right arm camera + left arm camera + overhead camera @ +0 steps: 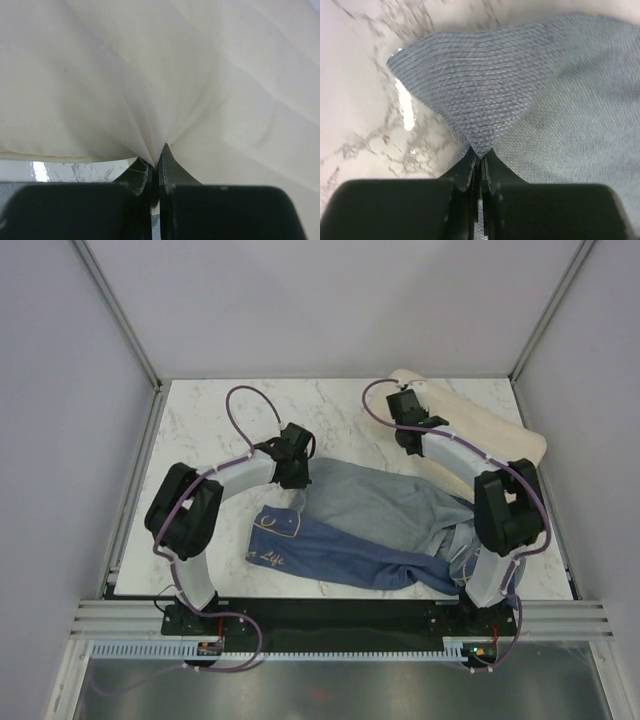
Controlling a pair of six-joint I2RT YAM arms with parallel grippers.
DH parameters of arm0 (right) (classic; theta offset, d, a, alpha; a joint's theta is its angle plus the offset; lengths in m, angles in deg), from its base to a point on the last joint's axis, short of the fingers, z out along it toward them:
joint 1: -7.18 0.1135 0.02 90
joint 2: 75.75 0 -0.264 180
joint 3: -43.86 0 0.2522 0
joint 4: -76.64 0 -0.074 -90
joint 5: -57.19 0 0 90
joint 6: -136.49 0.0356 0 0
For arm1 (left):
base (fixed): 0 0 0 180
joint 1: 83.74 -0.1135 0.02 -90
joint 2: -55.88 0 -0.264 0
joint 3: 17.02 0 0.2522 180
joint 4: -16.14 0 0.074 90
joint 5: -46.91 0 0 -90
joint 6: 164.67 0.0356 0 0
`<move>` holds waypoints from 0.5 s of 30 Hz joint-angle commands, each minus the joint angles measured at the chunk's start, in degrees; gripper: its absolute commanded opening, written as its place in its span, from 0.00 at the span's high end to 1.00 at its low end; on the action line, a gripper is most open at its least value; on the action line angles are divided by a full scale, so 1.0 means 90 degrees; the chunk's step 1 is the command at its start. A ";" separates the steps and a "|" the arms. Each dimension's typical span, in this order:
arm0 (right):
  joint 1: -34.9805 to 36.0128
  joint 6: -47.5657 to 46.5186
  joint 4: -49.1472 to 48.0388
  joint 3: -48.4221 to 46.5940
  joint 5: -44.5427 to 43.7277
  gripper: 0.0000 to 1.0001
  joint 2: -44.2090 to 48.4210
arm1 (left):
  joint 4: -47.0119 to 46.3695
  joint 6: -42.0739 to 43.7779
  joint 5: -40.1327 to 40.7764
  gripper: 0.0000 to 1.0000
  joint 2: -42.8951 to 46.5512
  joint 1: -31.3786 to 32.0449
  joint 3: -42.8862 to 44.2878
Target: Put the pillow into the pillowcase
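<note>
The cream pillow [480,425] lies at the back right of the table. My right gripper [405,408] is shut on a pinch of the pillow's fabric [150,90] near its left end; the cloth puckers into the jaws [156,156]. The denim-blue pillowcase [370,525] lies crumpled mid-table, lettering at its left end. My left gripper [296,475] is shut on the pillowcase's upper left edge; a fold of grey-blue cloth [480,90] rises out of the closed jaws [481,156].
The white marble tabletop [220,420] shows at the back left and under the cloth [355,100]. Grey enclosure walls stand on three sides. The right arm's elbow [508,505] hangs over the pillowcase's right end.
</note>
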 commanded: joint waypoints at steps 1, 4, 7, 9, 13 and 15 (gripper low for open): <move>-0.0509 0.0484 -0.0839 0.0442 0.0263 1.00 0.1499 | 0.0046 -0.0073 0.0399 0.98 -0.0277 -0.0669 0.0509; -0.0667 0.0543 -0.0860 0.0726 0.0303 1.00 0.2106 | -0.0051 -0.0210 0.0368 0.98 -0.0171 -0.1618 0.0451; -0.0755 0.0562 -0.0850 0.0863 0.0439 1.00 0.2556 | -0.0051 -0.0181 0.0505 0.98 0.0141 -0.2468 0.0431; -0.0910 0.0698 -0.0831 0.0951 0.0829 1.00 0.2762 | -0.0042 -0.0152 0.0700 0.98 0.0278 -0.2926 0.0480; -0.1165 0.0895 -0.0831 0.1117 0.1542 1.00 0.3232 | 0.0065 -0.0035 0.0847 0.56 0.0435 -0.3368 0.0927; -0.1155 0.0924 -0.0743 0.1175 0.1912 1.00 0.3271 | 0.0426 -0.0005 0.0906 0.31 0.0455 -0.3301 0.1163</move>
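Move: Just ahead of the left hand's shut fingers is the free corner of the grey pillowcase edge they still pinch; the clear table it is dragged to lies about 23 cm left and 9 cm ahead. From this hand the pillowcase's middle is roughly 16 cm right and 10 cm back, and its lettered corner 10 cm left and 15 cm back. The right hand already grips the pillow's left edge, the pillow's middle some 14 cm right, 3 cm ahead and slightly below; the pillowcase's middle lies 7 cm left and 18 cm back of this hand. Dragging the pinched pillowcase edge low over the table, the left hand sweeps about 23 cm left and some 9 cm forward, turning counter-clockwise roughly 35 degrees, then opens and comes up off the cloth at the end. The right hand keeps its pinch on the pillow and lifts it by that edge about 11 cm, easing right and a little back, fingers tilting upward. ##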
